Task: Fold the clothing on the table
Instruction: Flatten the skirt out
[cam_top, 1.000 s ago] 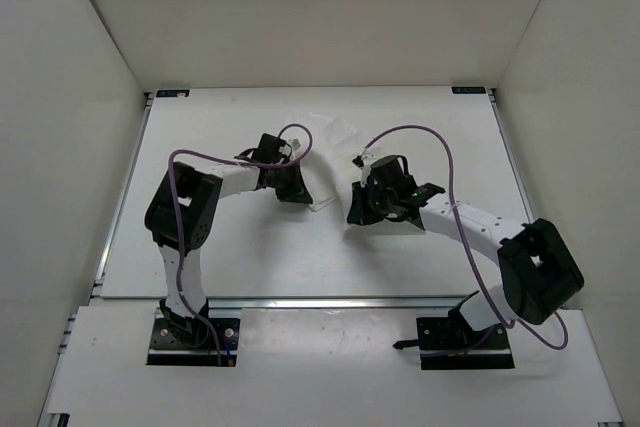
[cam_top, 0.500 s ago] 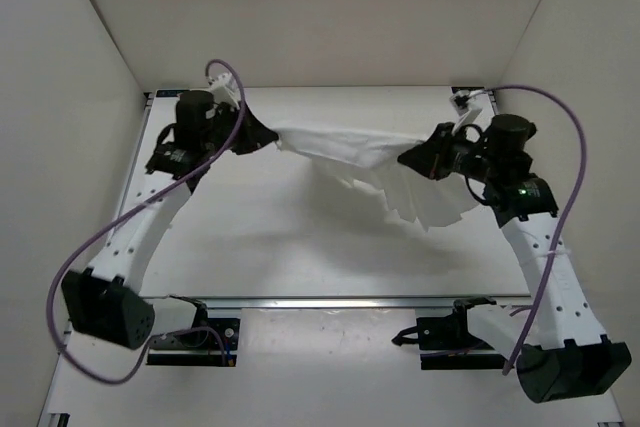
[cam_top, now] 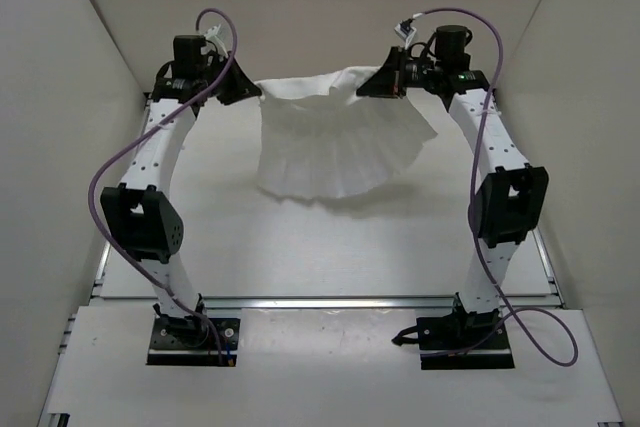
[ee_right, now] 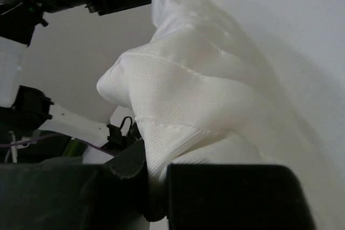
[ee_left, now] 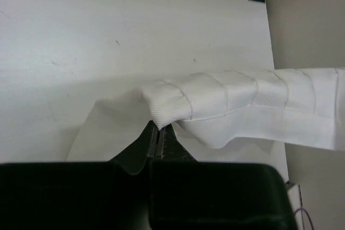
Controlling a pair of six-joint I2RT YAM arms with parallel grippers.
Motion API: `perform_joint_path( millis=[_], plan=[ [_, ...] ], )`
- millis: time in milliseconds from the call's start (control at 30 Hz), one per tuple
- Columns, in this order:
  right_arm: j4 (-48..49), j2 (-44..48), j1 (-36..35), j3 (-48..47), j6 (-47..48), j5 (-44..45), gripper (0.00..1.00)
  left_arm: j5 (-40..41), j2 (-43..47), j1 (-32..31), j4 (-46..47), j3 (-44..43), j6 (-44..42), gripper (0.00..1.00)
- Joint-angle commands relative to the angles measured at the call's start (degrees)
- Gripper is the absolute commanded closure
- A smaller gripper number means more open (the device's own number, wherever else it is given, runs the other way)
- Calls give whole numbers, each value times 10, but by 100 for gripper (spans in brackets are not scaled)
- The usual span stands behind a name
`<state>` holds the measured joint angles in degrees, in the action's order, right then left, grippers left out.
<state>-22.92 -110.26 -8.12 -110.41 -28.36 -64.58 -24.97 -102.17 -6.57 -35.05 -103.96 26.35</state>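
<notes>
The white clothing [cam_top: 335,142] hangs stretched between both grippers above the far part of the table [cam_top: 250,237], its creased lower edge drooping toward the surface. My left gripper [cam_top: 248,94] is shut on the garment's left top corner; in the left wrist view the jaws pinch a seamed edge of the clothing [ee_left: 215,106] at the left gripper [ee_left: 159,129]. My right gripper [cam_top: 378,85] is shut on the right top corner. Seen from the right wrist, bunched clothing [ee_right: 183,95] fills the picture and runs down between the fingers of the right gripper [ee_right: 156,187].
White walls enclose the table on three sides. A silver rail [cam_top: 320,301] runs along the near edge, with both arm bases [cam_top: 195,337] in front of it. Purple cables [cam_top: 110,172] loop off each arm. Black brackets [cam_top: 470,91] mark the far corners.
Both arms have swung up and toward the back wall, lifting the clothing from a sagging, sideways stretch into a spread sheet hanging between the grippers.
</notes>
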Motion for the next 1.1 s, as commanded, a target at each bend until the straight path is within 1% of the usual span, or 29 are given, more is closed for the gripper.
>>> perform_joint_path(
  millis=[0, 33, 67, 100, 133, 167, 200, 233, 267, 300, 333, 367, 400, 433, 467, 500, 533, 567, 600, 633, 700, 767, 900, 967, 1067],
  plan=[
    [190, 46, 20, -22, -164, -107, 100, 1, 35, 21, -62, -128, -17, 100],
    [243, 50, 28, 8, -199, -121, 100, 2, 41, 17, -60, -121, -17, 100],
    [347, 57, 34, 70, -269, -149, 100, 9, 54, 18, -50, -81, -19, 100],
    [394, 64, 37, 104, -304, -166, 100, 18, 74, 10, -39, -53, -23, 100],
    [482, 71, 43, 174, -366, -171, 100, 19, 101, 2, -15, 12, -22, 100],
    [546, 74, 47, 242, -401, -175, 100, 31, 119, -3, 19, 93, -17, 100],
    [562, 85, 45, 271, -411, -171, 100, 26, 143, -3, 40, 137, -7, 100],
    [578, 90, 51, 324, -411, -172, 100, 22, 165, -13, 80, 218, 11, 100],
    [573, 99, 53, 396, -381, -161, 100, 13, 187, -13, 129, 331, 22, 100],
    [531, 108, 51, 439, -341, -143, 100, 13, 191, -24, 144, 363, 28, 100],
    [496, 122, 50, 453, -305, -113, 99, 19, 197, -27, 167, 425, 33, 100],
    [375, 129, 46, 471, -210, -83, 99, 17, 200, -36, 185, 471, 32, 100],
    [234, 144, 35, 465, -104, -7, 100, 9, 200, -35, 204, 513, 34, 96],
    [165, 152, 29, 460, -60, 108, 99, 12, 202, -37, 213, 530, 34, 72],
    [80, 170, 9, 458, 6, 167, 88, 5, 209, -40, 219, 559, 34, 61],
    [45, 192, -10, 475, 34, 256, 78, 8, 206, -41, 221, 570, 28, 52],
    [52, 212, -20, 505, 35, 300, 70, 12, 210, -42, 219, 589, 24, 48],
    [59, 225, -24, 525, 30, 313, 68, 15, 216, -44, 216, 594, 20, 46],
    [80, 250, -23, 566, 13, 310, 64, 16, 223, -47, 211, 604, 17, 43],
    [88, 277, -20, 586, 1, 311, 64, 22, 225, -45, 209, 606, 12, 41],
    [101, 317, -36, 651, -15, 343, 63, 22, 227, -51, 207, 625, 10, 41],
    [96, 356, -51, 691, -20, 390, 58, 28, 234, -63, 210, 633, 9, 41],
    [126, 430, -54, 774, -48, 394, 58, 38, 210, -85, 226, 638, 15, 38],
    [134, 441, -59, 802, -46, 412, 57, 41, 191, -90, 233, 634, 16, 37],
    [170, 436, -55, 831, -49, 401, 57, 68, 164, -98, 248, 619, 23, 34]
  ],
)
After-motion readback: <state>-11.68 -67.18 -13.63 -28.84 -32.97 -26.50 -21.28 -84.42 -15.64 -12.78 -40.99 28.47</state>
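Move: Each hand still holds one end of the skirt's waistband in the air. From the left hand, its landing spot is about 18 cm back, 3 cm right and 28 cm down; from the right hand, its spot is roughly 18 cm back, 6 cm right and 33 cm down. The waistband's middle is some 8 cm right of the left hand and level with it. The hanging hem's middle is about 14 cm back, 12 cm right and 18 cm below the left hand. Still pinching the waistband ends, both hands lift 2–3 cm, then sweep down and back towards the robot; the left opens partway down and the right just after, letting the cloth go. The left travels roughly 24 cm down and 20 cm back, tipping its fingers down. The right drops about 27 cm, draws back 20 cm and drifts right, tipping down and turning clockwise some 25 degrees. ##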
